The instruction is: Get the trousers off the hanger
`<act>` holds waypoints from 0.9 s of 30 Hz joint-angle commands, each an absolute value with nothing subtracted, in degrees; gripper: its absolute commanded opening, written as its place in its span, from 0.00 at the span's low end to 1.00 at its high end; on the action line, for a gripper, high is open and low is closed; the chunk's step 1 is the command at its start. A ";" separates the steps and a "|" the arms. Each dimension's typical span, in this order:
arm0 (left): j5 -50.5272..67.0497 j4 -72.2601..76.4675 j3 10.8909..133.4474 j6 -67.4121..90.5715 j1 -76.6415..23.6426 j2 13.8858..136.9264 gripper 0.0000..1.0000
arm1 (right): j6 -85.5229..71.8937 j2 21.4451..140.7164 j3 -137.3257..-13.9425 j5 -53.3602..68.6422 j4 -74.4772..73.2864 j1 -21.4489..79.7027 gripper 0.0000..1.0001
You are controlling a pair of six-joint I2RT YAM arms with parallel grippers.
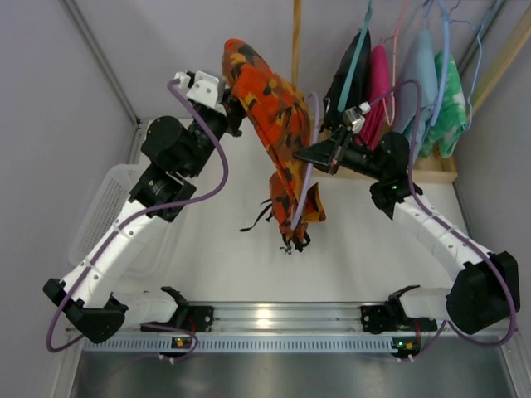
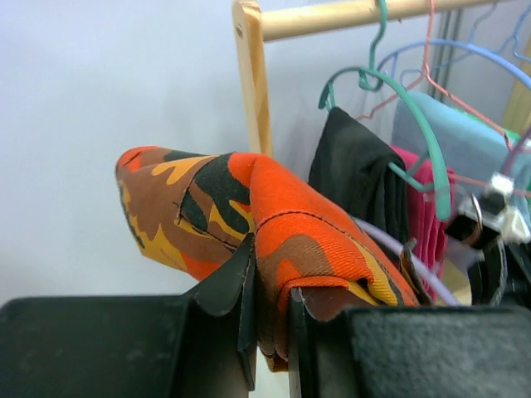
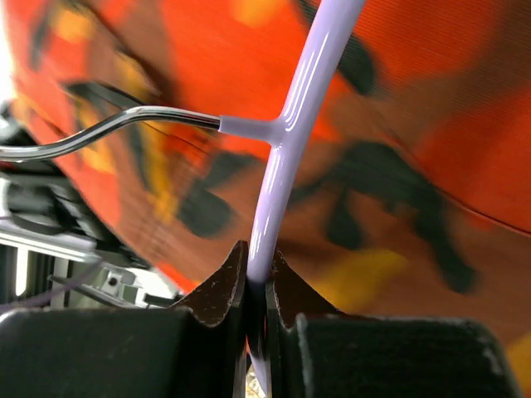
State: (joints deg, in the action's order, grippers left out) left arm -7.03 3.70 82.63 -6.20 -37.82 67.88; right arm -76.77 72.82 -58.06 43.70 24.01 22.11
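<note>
The orange trousers (image 1: 270,108) with brown and yellow blotches hang in the air over the table's middle, dark drawstrings (image 1: 259,217) dangling below. My left gripper (image 1: 230,106) is shut on their upper end; the left wrist view shows a fold of the fabric (image 2: 282,240) pinched between its jaws. The pale lilac hanger (image 1: 309,157) runs down the trousers' right side. My right gripper (image 1: 304,154) is shut on it; the right wrist view shows the lilac bar (image 3: 286,157) between the jaws, its metal hook (image 3: 99,133) to the left, the trousers (image 3: 398,149) behind.
A wooden rail post (image 1: 295,37) stands at the back. To its right hang a black garment (image 1: 353,75) on a teal hanger, a pink one (image 1: 377,91), a light blue one (image 1: 419,75) and a green one (image 1: 452,104). A white basket (image 1: 104,207) sits left.
</note>
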 commanded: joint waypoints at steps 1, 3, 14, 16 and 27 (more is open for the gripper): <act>-11.86 17.13 94.38 -6.06 -35.60 67.76 0.00 | -73.04 73.21 -53.81 42.98 29.44 21.80 0.00; -11.60 17.66 97.97 -7.55 -35.25 69.25 0.00 | -72.60 74.08 -50.91 42.89 29.88 21.88 0.00; -14.50 14.41 114.43 -10.28 -35.16 75.58 0.00 | -73.04 80.07 -40.17 42.27 35.85 21.89 0.00; -15.73 14.24 116.19 -11.59 -35.24 76.02 0.00 | -72.60 80.86 -39.38 42.45 36.47 21.97 0.00; -26.44 19.15 113.65 -29.60 -34.89 75.06 0.00 | -71.11 79.98 -40.69 43.77 35.95 23.03 0.00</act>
State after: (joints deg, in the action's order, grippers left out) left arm -21.54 5.93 113.45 -20.78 -35.31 77.62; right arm -73.34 81.60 -38.37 42.74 32.12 22.09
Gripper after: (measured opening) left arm 0.187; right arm 0.054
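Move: My left hand pinches the gathered trousers, which still hang on the lavender hanger, its middle about 13 cm to the right, 5 cm back and 15 cm below. The hanger is in my right hand, with the trousers' middle some 6 cm left and 3 cm above that hand. The black garment hangs roughly 20 cm ahead and 21 cm right of my left hand, about level; the white basket is about 39 cm left, 4 cm back and 46 cm below. I pull my hands apart: my left hand keeps its pinch on the trousers and rises about 17 cm, swinging left as it climbs and tilting upward, while my right hand keeps hold of the hanger and takes it almost straight down by about as much, rolling a little, then holds it still there. The trousers are drawn up and away off the hanger. ##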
